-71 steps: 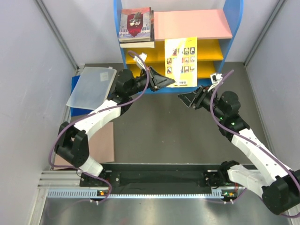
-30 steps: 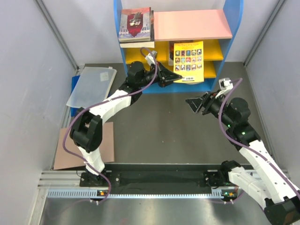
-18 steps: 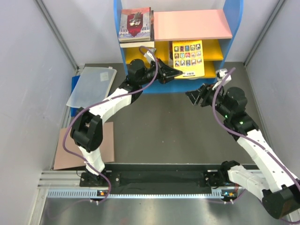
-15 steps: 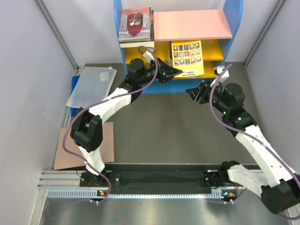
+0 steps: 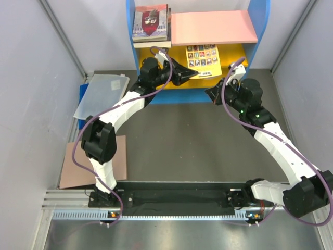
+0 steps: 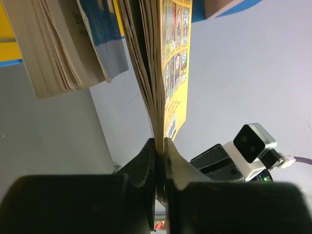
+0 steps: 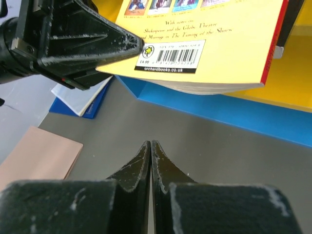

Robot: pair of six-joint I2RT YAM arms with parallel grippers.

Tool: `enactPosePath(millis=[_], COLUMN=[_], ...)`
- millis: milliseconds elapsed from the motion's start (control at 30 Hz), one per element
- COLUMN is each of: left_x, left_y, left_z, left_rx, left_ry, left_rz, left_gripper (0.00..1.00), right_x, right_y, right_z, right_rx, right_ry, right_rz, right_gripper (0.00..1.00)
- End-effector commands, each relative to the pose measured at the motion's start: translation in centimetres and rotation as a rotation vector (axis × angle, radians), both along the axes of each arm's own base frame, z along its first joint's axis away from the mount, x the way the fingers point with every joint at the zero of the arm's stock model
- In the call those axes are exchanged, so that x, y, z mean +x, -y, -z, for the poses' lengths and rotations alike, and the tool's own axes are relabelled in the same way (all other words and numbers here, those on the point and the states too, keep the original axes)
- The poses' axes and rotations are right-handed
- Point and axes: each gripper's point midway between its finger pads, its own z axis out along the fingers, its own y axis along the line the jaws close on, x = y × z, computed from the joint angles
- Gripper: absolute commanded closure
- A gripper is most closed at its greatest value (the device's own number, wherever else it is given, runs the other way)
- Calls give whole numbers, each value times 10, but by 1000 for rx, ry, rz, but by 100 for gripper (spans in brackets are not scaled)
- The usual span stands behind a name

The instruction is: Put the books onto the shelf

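The yellow book with a picture grid (image 5: 204, 56) lies nearly flat, partway over a yellow board of the blue-framed shelf (image 5: 213, 28). My left gripper (image 5: 196, 71) is shut on its near left corner; the left wrist view shows the jaws pinching the book (image 6: 171, 73) edge-on. I cannot tell whether it rests on the board. A stack of books (image 5: 151, 23) sits on the shelf's top left. My right gripper (image 5: 209, 93) is shut and empty, just in front of the shelf's blue base (image 7: 214, 109) and below the yellow book (image 7: 209, 44).
A translucent plastic folder on a blue board (image 5: 101, 96) lies at the left wall, with a brown cardboard sheet (image 5: 118, 156) nearer the bases. Grey walls close both sides. The left gripper (image 7: 83, 41) sits close above and left of my right fingers.
The left gripper pushed the yellow book into the shelf. The right gripper shut and moved up-left toward the shelf's base.
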Motion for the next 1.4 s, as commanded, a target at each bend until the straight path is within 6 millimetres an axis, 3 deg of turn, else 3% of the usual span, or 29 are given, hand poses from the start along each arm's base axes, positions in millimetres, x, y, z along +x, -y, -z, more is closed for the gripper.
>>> enactPosePath(millis=[0,67,100,233,900,1367], left_x=[-1,-2,-5,-10,-12,-19], left_y=[-10,-12,-14,-17,-19,-24], left_z=[-46,-49,-55,-59,-63,-64], left_rx=[-44,-26,-27,-17,-31,-27], left_ry=[117,148,164,187,203,210], left_rz=[-12,-27,-30,-33,-34,-36], left_gripper=[79,68,58,49,44,41], right_x=[11,14,17,25,61,73], right_y=[0,-1,-3,-6,-20,-26], right_z=[-41,-41,-41,-37,-26,-24], right_rx=[10,2,1,2,-40,-58], right_ry=[114,112,108,94,63,59], right_rz=[-1,-5,-6,-6,-23,-37], right_gripper=[100,100,100,100,100,100])
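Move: The yellow book, partly in the shelf, has its middle some 16 cm ahead of the right fingertips, about 1 cm to their left and 4 cm higher. The left hand grips its near left corner, so from there the middle is about 9 cm ahead, 4 cm right and level. The orange book lies beneath it, about 18 cm ahead of the right hand, 1 cm left and level; the pink top shelf is about 18 cm ahead and 16 cm up. The left hand stays in place at the yellow book's near left corner and opens its fingers to a little over half, letting go of the corner early on. The right hand, fingers kept shut, goes forward about 6.5 cm and 2.5 cm to its left in short steps, bobbing up and down by about a centimetre, until its closed tips come up against the book's near edge to push it into the shelf. ##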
